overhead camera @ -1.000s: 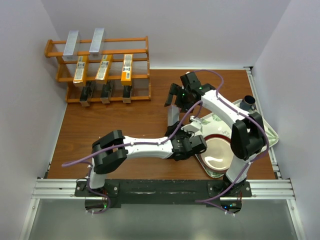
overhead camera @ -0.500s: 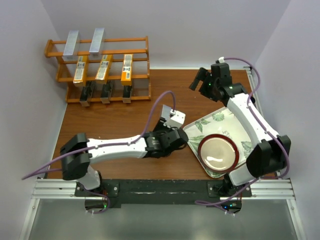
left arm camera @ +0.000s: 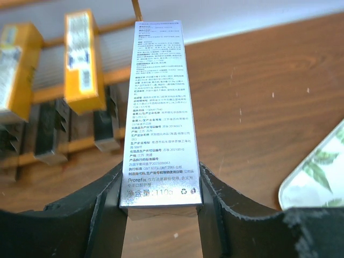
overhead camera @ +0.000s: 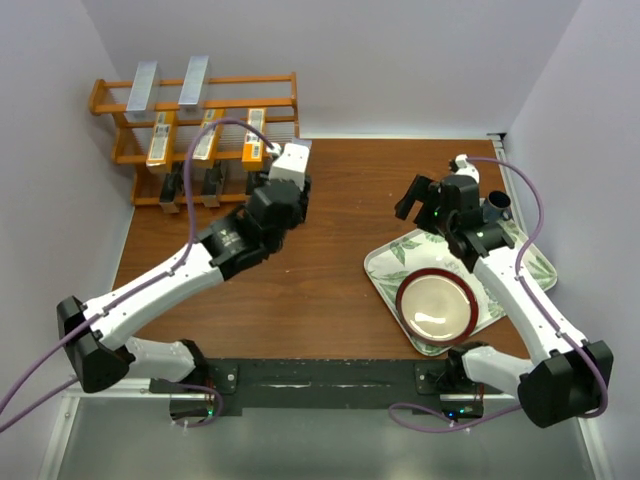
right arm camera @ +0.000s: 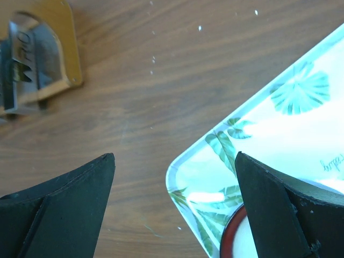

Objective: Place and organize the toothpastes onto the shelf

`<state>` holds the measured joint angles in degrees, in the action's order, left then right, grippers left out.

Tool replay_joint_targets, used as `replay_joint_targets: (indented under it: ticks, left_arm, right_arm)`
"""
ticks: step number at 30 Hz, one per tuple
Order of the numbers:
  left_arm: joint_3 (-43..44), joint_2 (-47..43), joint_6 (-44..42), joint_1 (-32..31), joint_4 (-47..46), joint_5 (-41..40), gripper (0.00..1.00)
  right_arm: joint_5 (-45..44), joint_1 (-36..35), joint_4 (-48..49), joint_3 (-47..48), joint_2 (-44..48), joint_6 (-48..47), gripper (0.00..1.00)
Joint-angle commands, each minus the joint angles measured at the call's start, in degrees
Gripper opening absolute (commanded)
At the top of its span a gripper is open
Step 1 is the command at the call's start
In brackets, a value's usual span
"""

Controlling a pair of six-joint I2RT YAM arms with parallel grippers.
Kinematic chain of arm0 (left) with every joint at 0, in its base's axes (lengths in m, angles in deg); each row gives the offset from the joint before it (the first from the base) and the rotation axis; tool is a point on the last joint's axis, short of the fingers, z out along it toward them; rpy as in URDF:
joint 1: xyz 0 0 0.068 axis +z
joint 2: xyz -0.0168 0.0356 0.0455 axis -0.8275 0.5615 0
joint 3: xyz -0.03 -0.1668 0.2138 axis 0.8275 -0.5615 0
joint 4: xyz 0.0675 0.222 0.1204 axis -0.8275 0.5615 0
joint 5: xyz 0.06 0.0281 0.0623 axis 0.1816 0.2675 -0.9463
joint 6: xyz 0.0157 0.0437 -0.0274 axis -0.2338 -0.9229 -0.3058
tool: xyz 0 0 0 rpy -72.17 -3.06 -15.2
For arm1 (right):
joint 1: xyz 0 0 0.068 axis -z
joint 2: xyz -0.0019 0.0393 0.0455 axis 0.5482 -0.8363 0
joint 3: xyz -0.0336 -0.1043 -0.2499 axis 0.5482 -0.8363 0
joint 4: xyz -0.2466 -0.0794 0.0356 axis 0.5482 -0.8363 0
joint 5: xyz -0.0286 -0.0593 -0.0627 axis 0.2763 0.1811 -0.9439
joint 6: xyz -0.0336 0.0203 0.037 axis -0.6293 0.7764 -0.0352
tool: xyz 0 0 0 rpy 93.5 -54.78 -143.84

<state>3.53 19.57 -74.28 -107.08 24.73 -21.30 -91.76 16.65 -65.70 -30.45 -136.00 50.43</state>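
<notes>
The orange-brown shelf (overhead camera: 283,101) stands at the table's far left. Two silver-grey toothpastes (overhead camera: 143,85) lie on its top tier, three orange ones (overhead camera: 207,135) on the middle tier, and black ones (overhead camera: 172,188) on the lowest. My left gripper (overhead camera: 288,172) hovers just in front of the shelf's right end. It is shut on the near end of a silver-grey toothpaste (left arm camera: 158,107), which points toward the back wall. In the left wrist view my left gripper (left arm camera: 160,200) has both fingers pressed flat on the carton's sides. My right gripper (overhead camera: 413,200) is open and empty over the tray's corner (right arm camera: 185,177).
A leaf-patterned tray (overhead camera: 385,262) at the right holds a red-rimmed bowl (overhead camera: 437,305). A dark cup (overhead camera: 497,206) stands at the tray's far corner. Bare wood lies to the left of the right gripper. Grey walls close in both sides and the back.
My left arm has swung from beside the tray up and to the left, carrying the silver-grey toothpaste to the shelf's right end. My right arm has pulled back toward the tray.
</notes>
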Motion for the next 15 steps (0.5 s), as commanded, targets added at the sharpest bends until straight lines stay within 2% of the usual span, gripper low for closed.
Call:
replay_joint_targets:
  ticks: [1,3,6,15]
  left_arm:
    - [10.32,0.08,-7.49,5.71,-4.27,5.53,0.0]
    - [13.32,1.49,-9.25,8.95,-4.54,6.49,0.0]
    - [18.07,4.13,-10.93,15.0,-5.94,12.88,0.0]
    - [29.32,14.5,-9.53,29.87,-8.93,27.93,0.0]
  right_arm:
    - [2.25,-0.1,5.37,-2.89,1.9,-2.29,0.99]
    - [3.22,-0.19,6.16,-4.12,2.35,-3.25,0.99]
    - [3.75,-0.19,6.69,-4.66,3.14,-5.09,0.98]
    - [2.52,-4.31,7.31,-5.53,4.81,-9.76,0.99]
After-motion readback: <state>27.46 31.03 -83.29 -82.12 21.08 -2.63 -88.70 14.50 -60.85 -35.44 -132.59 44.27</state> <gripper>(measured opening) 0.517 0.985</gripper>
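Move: The left hand holds the silver toothpaste box, which is bound for the free right-hand place on the shelf's top tier: roughly 22 cm ahead, 11 cm to the left and about level. The second silver box lies on that tier, about 11 cm to the left of the free place. The rightmost orange box is one tier lower, some 16 cm ahead of the hand, 12 cm left and 10 cm below. From the empty right hand, the free place is about 20 cm ahead, 36 cm left and 10 cm higher. Still pinching the silver toothpaste box by its near end, the left hand carries it forward and up, about 12 cm each way, and some 8 cm left, towards the free place on the top tier. The climb comes first and flattens out while the forward reach quickens; the wrist tips the fingers up by some 10 degrees. ##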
